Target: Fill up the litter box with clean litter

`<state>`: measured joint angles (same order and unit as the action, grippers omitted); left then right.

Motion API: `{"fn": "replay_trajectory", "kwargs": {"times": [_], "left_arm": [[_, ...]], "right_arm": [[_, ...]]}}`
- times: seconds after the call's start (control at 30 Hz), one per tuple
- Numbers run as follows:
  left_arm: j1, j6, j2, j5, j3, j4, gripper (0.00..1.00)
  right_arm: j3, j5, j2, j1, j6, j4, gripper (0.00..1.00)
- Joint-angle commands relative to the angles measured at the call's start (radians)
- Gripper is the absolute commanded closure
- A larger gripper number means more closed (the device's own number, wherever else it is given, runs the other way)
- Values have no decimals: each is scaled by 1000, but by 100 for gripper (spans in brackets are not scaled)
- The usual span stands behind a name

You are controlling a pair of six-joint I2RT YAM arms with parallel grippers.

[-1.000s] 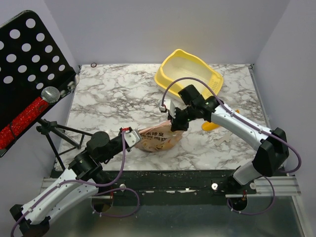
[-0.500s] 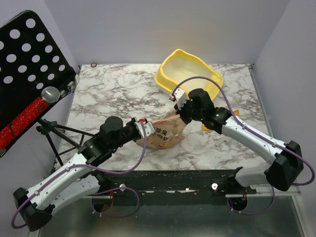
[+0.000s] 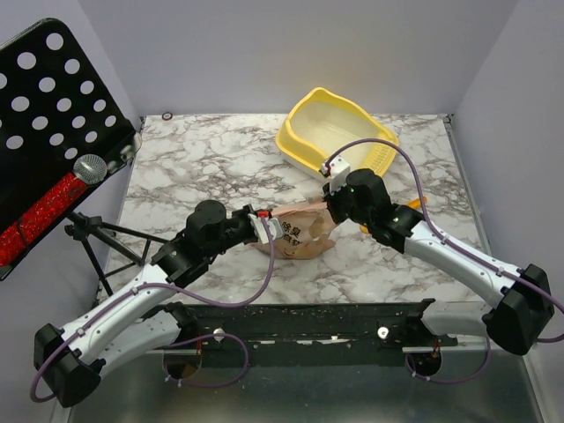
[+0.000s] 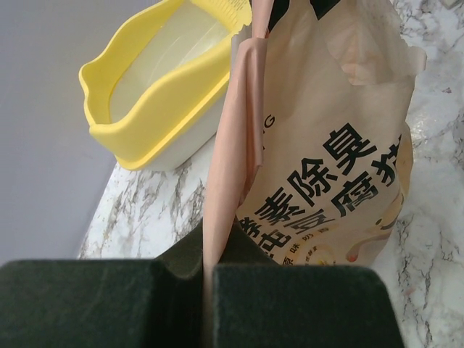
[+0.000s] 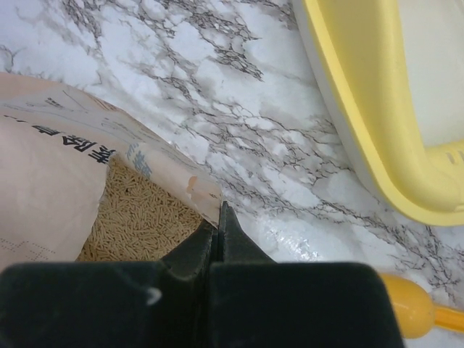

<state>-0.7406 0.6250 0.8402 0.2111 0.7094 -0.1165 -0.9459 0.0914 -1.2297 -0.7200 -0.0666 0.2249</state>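
Note:
The pale-yellow litter box stands at the back of the marble table, its inside pale and bare; its rim also shows in the left wrist view and the right wrist view. A tan printed paper bag hangs between both arms, just in front of the box. My left gripper is shut on the bag's folded side edge. My right gripper is shut on the rim of the bag's open mouth. Beige clean litter lies inside the bag.
A yellow-orange scoop lies on the table under the right arm, its bowl also in the right wrist view. A black perforated music stand with a microphone stands off the table's left edge.
Both arms have carried the bag right and back, toward the litter box. The left arm has stretched further forward; the right gripper has moved from the bag's middle to beside the box's front.

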Motion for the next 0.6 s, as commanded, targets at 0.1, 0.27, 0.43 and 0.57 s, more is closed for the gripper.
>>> {"fn": "replay_trajectory", "kwargs": {"times": [0.1,0.27,0.43,0.57], "left_arm": [[7,16,-50,-62,-85,195,100],[7,-4,-62,-47,-85,213,100],[9,-11,-64,-32,-82,216,100],[9,-18,-82,-22,-82,221,91]], "right_arm": [[-39,40,-2,17,47,-47,100],[-76,157,90,25,62,19,65],[-109,332,174,63,192,123,29],[-107,364,182,132,280,177,26]]}}
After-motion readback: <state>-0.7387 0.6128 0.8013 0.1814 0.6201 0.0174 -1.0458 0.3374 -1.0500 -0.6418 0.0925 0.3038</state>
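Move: The litter bag hangs by its right rim from the right fingers, its middle about 7 cm to their left, 3 cm back and 10 cm below. The scoop lies on the table some 17 cm to the right of the right hand, 4 cm farther out and 17 cm down; the litter box's middle is about 25 cm ahead, 5 cm right and 13 cm down. From the left hand, pinching the other end of the rim, the bag's middle is about 7 cm right, 1 cm back and 13 cm below. The bag's right rim comes free as the right fingers, first holding still, open to about three quarters; that hand then lifts away, up about 10 cm and to its right about 7 cm, out over the gap between bag and box, turning clockwise some 20 degrees. The left hand stays where it is and keeps its pinch on the rim. ##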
